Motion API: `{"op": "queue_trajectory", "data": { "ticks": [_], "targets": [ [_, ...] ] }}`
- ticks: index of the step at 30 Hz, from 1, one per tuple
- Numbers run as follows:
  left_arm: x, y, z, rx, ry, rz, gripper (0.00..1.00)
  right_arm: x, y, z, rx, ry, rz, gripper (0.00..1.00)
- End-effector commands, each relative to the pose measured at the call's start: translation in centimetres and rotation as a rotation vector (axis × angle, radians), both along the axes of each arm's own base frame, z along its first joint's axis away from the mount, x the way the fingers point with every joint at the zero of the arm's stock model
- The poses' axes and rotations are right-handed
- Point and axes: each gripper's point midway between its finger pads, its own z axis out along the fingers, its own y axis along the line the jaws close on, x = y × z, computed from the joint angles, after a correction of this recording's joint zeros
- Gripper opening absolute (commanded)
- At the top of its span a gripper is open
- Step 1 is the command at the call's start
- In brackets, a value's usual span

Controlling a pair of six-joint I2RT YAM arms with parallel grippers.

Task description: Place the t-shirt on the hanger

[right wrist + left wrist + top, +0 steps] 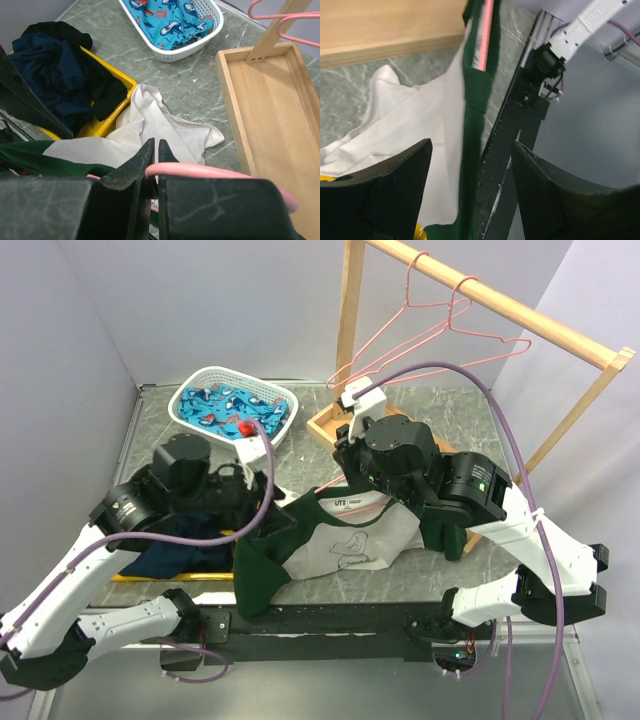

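Note:
The t-shirt (345, 540), white with dark green sleeves, lies draped at the table's near middle. It also shows in the left wrist view (420, 125) and the right wrist view (160, 125). My right gripper (156, 150) is shut on the pink hanger (215, 172) at the shirt's collar (352, 502). In the left wrist view a pink stretch of the hanger (485, 35) runs inside the green collar. My left gripper (471, 145) is open, with its jaws on either side of the shirt's green edge (472, 100) and not closed on it. In the top view it (275, 518) sits at the shirt's left side.
Two more pink hangers (430, 325) hang on the wooden rail frame (500, 305), whose base tray (270, 100) is at the right. A white basket (278, 425) holds blue fish-patterned cloth. A yellow tray (117, 107) holds a dark navy garment (50, 70).

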Motion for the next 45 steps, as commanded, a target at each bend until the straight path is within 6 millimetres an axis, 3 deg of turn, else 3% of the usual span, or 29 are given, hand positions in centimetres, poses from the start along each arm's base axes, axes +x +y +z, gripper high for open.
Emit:
{"op": "queue_trajectory", "data": {
  "ticks": [1, 4, 8, 9, 12, 17, 21, 26, 28, 32, 33, 38, 45],
  "targets": [
    [-0.4, -1.1, -1.0, 0.042, -0.020, -0.019, 0.69, 0.2, 0.3, 3.3, 0.109, -0.041, -0.004, 0.00],
    [-0.3, -1.6, -2.4, 0.092, -0.014, 0.005, 0.64, 0.2, 0.1, 3.2, 0.106, -0.041, -0.007, 0.00],
    [0.2, -2.0, -3.6, 0.115, -0.020, 0.039, 0.47, 0.1, -0.3, 3.1, 0.109, -0.037, -0.012, 0.00],
    [0.3, -2.0, -3.7, 0.119, -0.020, 0.046, 0.38, 0.0, -0.4, 2.9, 0.105, -0.035, -0.014, 0.00],
    [0.2, -2.3, -4.0, 0.112, -0.023, 0.042, 0.33, 0.0, -1.2, 2.5, 0.099, -0.036, -0.031, 0.00],
    [-0.4, -2.6, -4.0, 0.098, -0.030, 0.013, 0.34, -0.3, -2.6, 2.4, 0.111, -0.037, -0.050, 0.00],
    [-0.7, -2.3, -3.4, 0.076, -0.048, 0.010, 0.45, -0.5, -3.5, 2.6, 0.123, -0.041, -0.052, 0.00],
    [-1.1, -2.6, -3.6, 0.073, -0.036, -0.020, 0.42, -0.8, -3.9, 3.1, 0.135, -0.048, -0.049, 0.00],
    [-1.3, -2.9, -3.9, 0.080, -0.028, -0.036, 0.33, -0.7, -3.8, 3.0, 0.133, -0.047, -0.051, 0.00],
    [-1.1, -3.4, -3.7, 0.068, -0.039, -0.037, 0.01, -0.4, -4.0, 3.1, 0.136, -0.051, -0.073, 0.00],
    [-1.1, -3.5, -3.4, 0.058, -0.045, -0.034, 0.01, -0.4, -4.0, 3.2, 0.141, -0.052, -0.077, 0.00],
    [-0.3, -4.5, -1.5, -0.051, -0.095, 0.002, 0.01, -0.3, -4.6, 2.8, 0.155, -0.045, -0.103, 0.15],
    [0.4, -5.9, -0.8, -0.121, -0.130, 0.023, 0.01, -1.0, -7.0, 1.4, 0.202, -0.024, -0.175, 0.62]
  ]
}}
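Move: The t-shirt's green shoulder, on the hanger, hangs just off the open left fingertips: about 3 cm to the right, 1 cm back and 4 cm lower. From that hand the yellow bin lies some 25 cm left, 3 cm ahead and 30 cm down. From the right hand, which holds the hanger by its hook, the shoulder is about 8 cm back, 5 cm left and 10 cm below; the wooden tray lies roughly 22 cm right, 16 cm ahead and 35 cm down. The t-shirt's green shoulder is taken between the left fingers, which sink about 5 cm and ease right around it, narrow, part a little, then shut in a pinch and carry on slightly right and down. The right hand first stays still, then draws the hanger about 5 cm to the right and, with the left hand's pinch made, opens about halfway around the hook's neck. ##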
